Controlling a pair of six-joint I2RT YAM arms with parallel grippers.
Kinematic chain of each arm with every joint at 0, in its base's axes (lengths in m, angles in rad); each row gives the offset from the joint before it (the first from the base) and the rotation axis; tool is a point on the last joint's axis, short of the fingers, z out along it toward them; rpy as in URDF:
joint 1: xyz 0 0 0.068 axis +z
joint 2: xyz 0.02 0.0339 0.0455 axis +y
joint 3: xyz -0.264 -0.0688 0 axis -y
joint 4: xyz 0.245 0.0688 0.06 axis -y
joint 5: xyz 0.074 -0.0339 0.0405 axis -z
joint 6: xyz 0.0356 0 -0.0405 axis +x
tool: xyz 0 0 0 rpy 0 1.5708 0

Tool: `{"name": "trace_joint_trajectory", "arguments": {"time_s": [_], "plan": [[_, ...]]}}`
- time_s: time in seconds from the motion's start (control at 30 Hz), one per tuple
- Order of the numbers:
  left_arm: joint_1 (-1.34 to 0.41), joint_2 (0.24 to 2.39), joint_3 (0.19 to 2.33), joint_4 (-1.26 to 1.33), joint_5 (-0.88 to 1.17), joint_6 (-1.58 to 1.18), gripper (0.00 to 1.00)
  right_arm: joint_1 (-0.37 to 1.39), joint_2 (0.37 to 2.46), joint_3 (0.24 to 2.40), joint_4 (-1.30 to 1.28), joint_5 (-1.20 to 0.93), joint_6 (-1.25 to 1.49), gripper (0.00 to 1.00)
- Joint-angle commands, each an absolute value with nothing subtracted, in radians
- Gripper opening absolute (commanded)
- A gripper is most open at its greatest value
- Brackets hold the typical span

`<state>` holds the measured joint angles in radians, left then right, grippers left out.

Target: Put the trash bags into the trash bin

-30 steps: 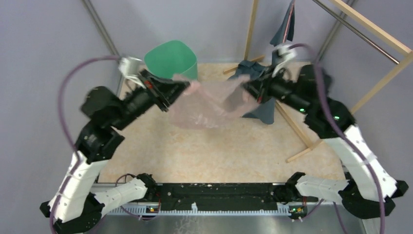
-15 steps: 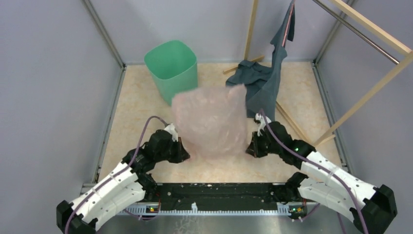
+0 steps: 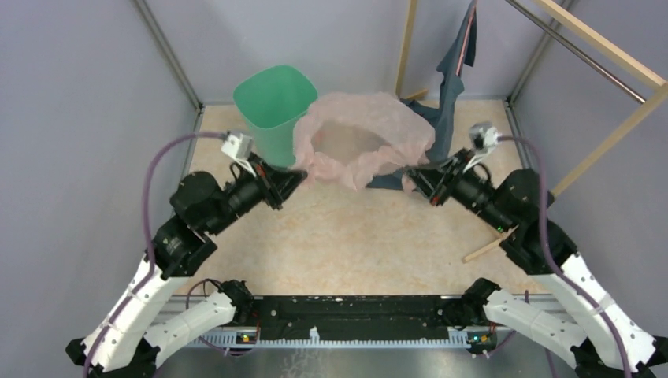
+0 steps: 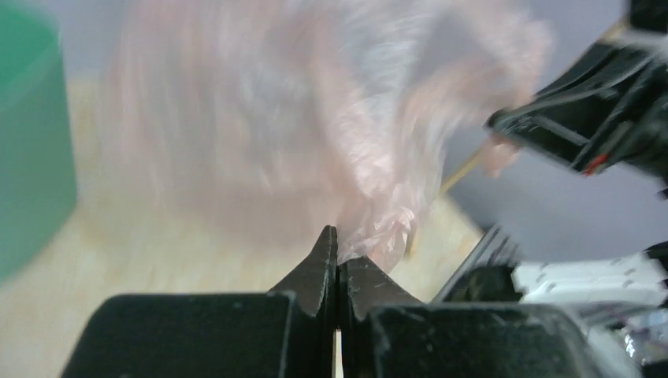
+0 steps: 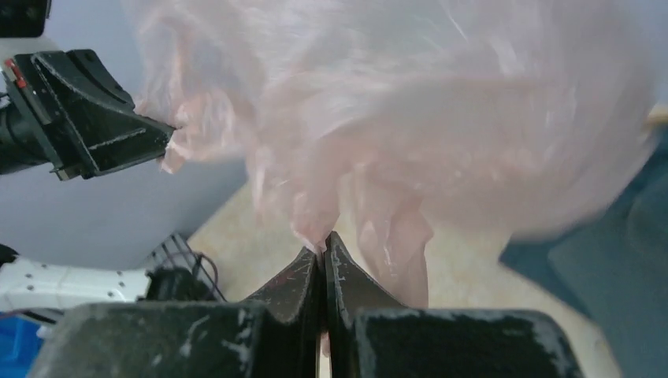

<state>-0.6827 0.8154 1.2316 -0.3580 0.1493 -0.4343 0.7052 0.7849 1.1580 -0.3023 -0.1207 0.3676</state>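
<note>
The pale-pink trash bag [image 3: 364, 138] hangs ballooned in the air between my two grippers, its mouth gaping upward, just right of the mint-green trash bin [image 3: 277, 110]. My left gripper [image 3: 298, 178] is shut on the bag's left rim, near the bin's front right side. My right gripper [image 3: 413, 178] is shut on the bag's right rim. In the left wrist view the film [image 4: 315, 134] billows blurred above the closed left gripper [image 4: 339, 246], with the bin [image 4: 31, 150] at the left. In the right wrist view the film [image 5: 410, 118] fills the frame above the shut right gripper [image 5: 323, 246].
A dark blue-grey garment [image 3: 449, 87] hangs from a wooden rack [image 3: 587, 47] at the back right and trails onto the floor behind the bag. Metal frame posts [image 3: 169, 55] and grey walls box in the beige tabletop [image 3: 346, 236].
Both arms have swung from low near the table's front edge up and back toward the bin. The bag, flat and upright half a second ago, has ballooned open beside the bin.
</note>
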Motion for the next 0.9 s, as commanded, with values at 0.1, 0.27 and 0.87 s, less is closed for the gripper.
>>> {"name": "trace_joint_trajectory", "arguments": {"time_s": [0.1, 0.27, 0.87], "plan": [[-0.683, 0.750, 0.874, -0.736, 0.078, -0.514, 0.00, 0.711, 0.753, 0.700, -0.376, -0.126, 0.549, 0.00], [-0.683, 0.670, 0.907, -0.653, 0.138, -0.464, 0.00, 0.711, 0.733, 0.732, -0.341, -0.118, 0.501, 0.00], [-0.834, 0.993, 0.898, -0.096, 0.385, -0.673, 0.00, 0.711, 0.866, 0.798, -0.134, -0.323, 0.547, 0.03]]}}
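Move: Both hands already pinch the trash bag's rim, roughly 16 cm apart. The bag billows out at about hand height, its middle some 7 cm ahead of each: about 9 cm to the left hand's right and 7 cm to the right hand's left. From the left hand the trash bin stands about 20 cm ahead, 9 cm left and 30 cm down. From the right hand the dark cloth lies about 20 cm ahead, 8 cm right and 40 cm below. Keeping their pinch on the bag's rim, both hands whip it down some 25 cm with fingers tipping downward, then rebound about 10 cm. On the rebound they draw together until only a few centimetres part them: the left hand does most of it, sweeping right and turning about 20 degrees clockwise, while the right comes a little left. ##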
